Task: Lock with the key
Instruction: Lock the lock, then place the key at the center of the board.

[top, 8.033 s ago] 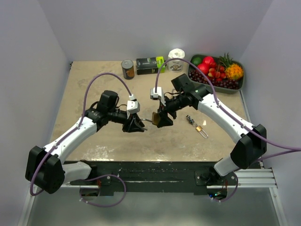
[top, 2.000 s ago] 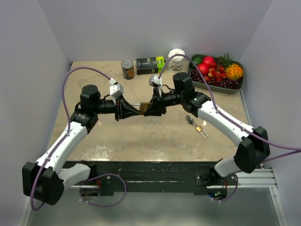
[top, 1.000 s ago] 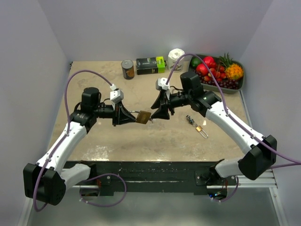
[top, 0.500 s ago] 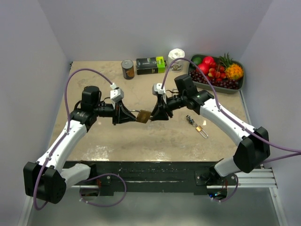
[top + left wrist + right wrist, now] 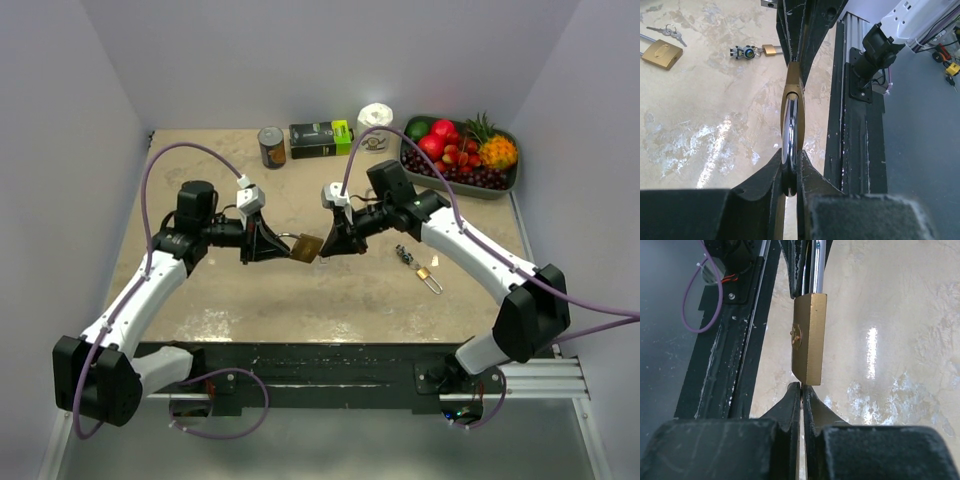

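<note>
A brass padlock point(image 5: 306, 248) hangs in the air above the middle of the table. My left gripper point(image 5: 283, 245) is shut on its chrome shackle point(image 5: 790, 135); in the left wrist view the lock point(image 5: 791, 92) shows edge-on past my left gripper point(image 5: 790, 156). My right gripper point(image 5: 325, 245) meets the lock from the right. In the right wrist view the gripper point(image 5: 802, 386) is shut just under the lock's bottom end point(image 5: 809, 342). Only a thin sliver of the key shows between its pads.
A small padlock point(image 5: 427, 274) with a keychain point(image 5: 404, 254) lies right of centre. Another brass padlock with keys point(image 5: 660, 52) lies on the table. A can point(image 5: 271, 146), a dark box point(image 5: 320, 138), a white roll point(image 5: 376, 125) and a fruit tray point(image 5: 514, 170) line the back.
My right gripper has moved left, back to the padlock's bottom end, and closed there. The left gripper has kept its hold on the shackle, barely moving.
</note>
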`<state>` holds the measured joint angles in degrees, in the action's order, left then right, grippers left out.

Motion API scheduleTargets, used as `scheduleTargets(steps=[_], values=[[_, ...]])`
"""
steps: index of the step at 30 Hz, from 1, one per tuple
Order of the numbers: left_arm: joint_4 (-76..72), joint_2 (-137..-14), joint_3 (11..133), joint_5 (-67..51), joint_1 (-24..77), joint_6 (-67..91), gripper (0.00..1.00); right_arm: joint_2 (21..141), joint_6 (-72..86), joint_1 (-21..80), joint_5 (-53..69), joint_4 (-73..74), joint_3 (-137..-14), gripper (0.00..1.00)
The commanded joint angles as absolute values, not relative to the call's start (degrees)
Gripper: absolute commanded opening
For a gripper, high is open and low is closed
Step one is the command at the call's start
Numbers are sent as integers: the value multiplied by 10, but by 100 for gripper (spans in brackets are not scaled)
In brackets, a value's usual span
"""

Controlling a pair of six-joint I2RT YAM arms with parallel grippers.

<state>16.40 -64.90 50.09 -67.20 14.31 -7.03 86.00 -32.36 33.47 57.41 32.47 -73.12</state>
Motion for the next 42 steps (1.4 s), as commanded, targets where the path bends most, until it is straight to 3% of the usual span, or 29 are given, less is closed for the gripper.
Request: scheduleTargets(steps=[1, 17, 26, 32, 34, 42], values=[[101, -641, 542, -712, 133, -59, 0, 865, -375, 330, 590, 389, -751, 0], [-61, -634, 523, -711, 77, 85, 0, 932, -394, 224, 613, 437, -744, 0], [-47, -634, 525, -714, 53, 64, 0, 947, -360, 221, 610, 424, -756, 0], [-50, -630, 517, -667, 51, 65, 0, 947, 8, 218, 373, 101, -716, 0], [-52, -628, 513, -651, 51, 68, 0, 968, 98, 219, 283, 88, -728, 0], [-53, -614, 493, -572, 51, 78, 0, 1040, 205, 230, 170, 59, -769, 0]])
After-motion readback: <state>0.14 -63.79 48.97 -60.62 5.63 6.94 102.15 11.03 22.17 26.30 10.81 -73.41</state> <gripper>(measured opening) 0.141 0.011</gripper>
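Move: The right gripper is already shut on the key in the held lock, whose body is about 4 cm to its left; the left gripper keeps the shackle, with that body about 5 cm and the key 7 cm to its right. From the right hand a second padlock lies on the table some 20 cm ahead, 12 cm right and 19 cm below, a loose key pair beside it (22 ahead, 17 right), and the keychain figure 8 ahead, 18 right. Draw the key out of the held lock with the right gripper, going right, forward and down about 5 cm each, then sweep it on forward to 18 cm in all, still sinking, towards the second padlock, turning some 55 degrees clockwise and tipping the fingers down. Keep the left grip on the shackle and take the lock about 6 cm forward, somewhat left and up. Leave both grippers' openings as they are. ##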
